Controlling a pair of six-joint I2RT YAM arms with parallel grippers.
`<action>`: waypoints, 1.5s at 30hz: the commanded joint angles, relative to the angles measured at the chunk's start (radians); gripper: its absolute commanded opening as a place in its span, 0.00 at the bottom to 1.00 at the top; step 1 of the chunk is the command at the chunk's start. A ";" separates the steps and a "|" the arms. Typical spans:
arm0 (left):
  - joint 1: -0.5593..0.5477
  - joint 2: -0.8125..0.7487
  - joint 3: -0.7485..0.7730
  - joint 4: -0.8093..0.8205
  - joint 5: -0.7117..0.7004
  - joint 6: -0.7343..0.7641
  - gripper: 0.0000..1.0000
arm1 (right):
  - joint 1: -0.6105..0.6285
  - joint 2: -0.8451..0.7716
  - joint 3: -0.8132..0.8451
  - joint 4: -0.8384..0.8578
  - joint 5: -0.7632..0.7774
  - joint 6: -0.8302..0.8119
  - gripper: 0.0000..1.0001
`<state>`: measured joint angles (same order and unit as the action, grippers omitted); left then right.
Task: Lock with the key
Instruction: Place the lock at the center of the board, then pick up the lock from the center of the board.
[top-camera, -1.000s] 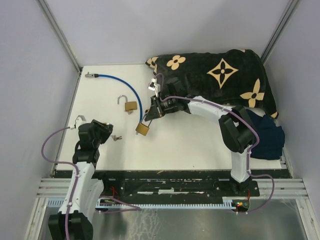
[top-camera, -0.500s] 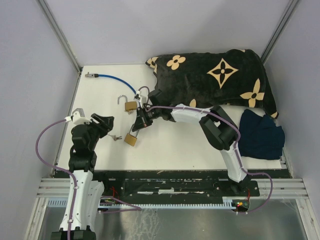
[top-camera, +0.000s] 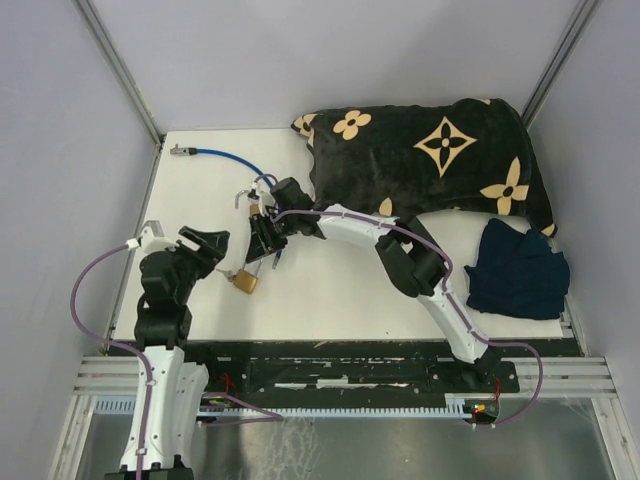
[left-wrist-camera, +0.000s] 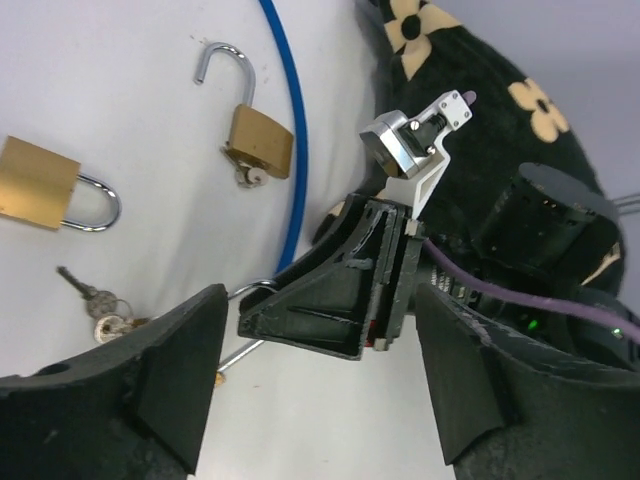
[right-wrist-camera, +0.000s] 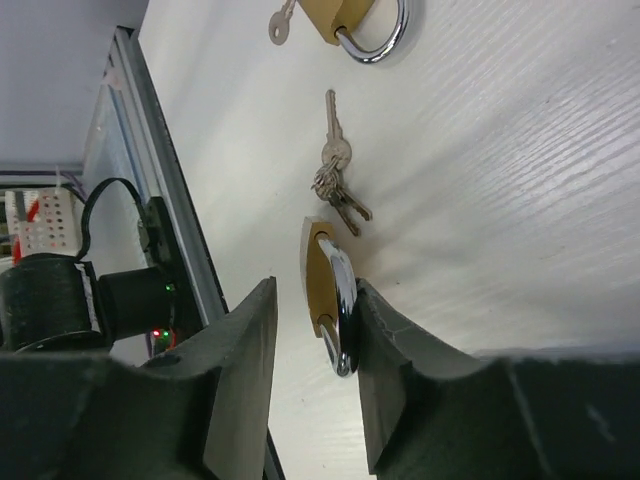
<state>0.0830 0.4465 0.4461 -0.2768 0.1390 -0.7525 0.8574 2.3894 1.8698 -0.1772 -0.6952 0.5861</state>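
A brass padlock (top-camera: 244, 283) with a long shackle stands on the table below my right gripper (top-camera: 262, 243). In the right wrist view this padlock (right-wrist-camera: 322, 285) stands edge-on between the parted jaws of the right gripper (right-wrist-camera: 315, 290), its shackle against one finger and a gap at the other. A bunch of keys (right-wrist-camera: 335, 180) lies just beyond it. My left gripper (top-camera: 212, 250) faces it, open and empty (left-wrist-camera: 320, 300). An open-shackled padlock (left-wrist-camera: 262, 140) with a key in it, a shut padlock (left-wrist-camera: 40, 183) and the keys (left-wrist-camera: 95, 305) lie on the white table (top-camera: 330, 290).
A blue cable (top-camera: 235, 160) curves across the back left of the table. A black blanket with gold flowers (top-camera: 430, 160) fills the back right, and a dark blue cloth (top-camera: 520, 270) lies at the right. The metal rail (right-wrist-camera: 150, 150) runs along the near edge.
My right arm swung left, carrying the long-shackled padlock toward the left gripper, and its jaws have parted. The left gripper opened wider and turned toward it.
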 joint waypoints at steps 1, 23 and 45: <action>0.002 0.039 0.104 0.034 0.043 -0.201 0.85 | -0.001 -0.080 0.085 -0.180 0.078 -0.203 0.50; -0.080 0.227 0.725 -0.035 0.170 -0.485 0.99 | -0.133 -0.465 -0.029 -0.573 -0.092 -0.848 0.81; -0.143 0.259 0.716 0.133 0.161 -0.506 0.99 | -0.275 -0.555 -0.125 -0.599 -0.157 -0.930 0.84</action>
<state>-0.0547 0.7151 1.1702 -0.2073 0.2974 -1.2491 0.6113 1.9171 1.7504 -0.8021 -0.8165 -0.3237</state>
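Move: The lock's body lies about 4 cm back and 2 cm left of the right hand, some 3 cm lower, its shackle between the fingertips. The keys are 7 cm left and 2 cm back of that hand, the small closed lock 11 cm left and 3 cm ahead, the hose end level and 5 cm right. From the left hand, the lock is roughly 6 cm right, 1 cm back and 15 cm below. The right hand opens off the lock's shackle, withdrawing 17 cm right and up; the left rises 30 cm. ##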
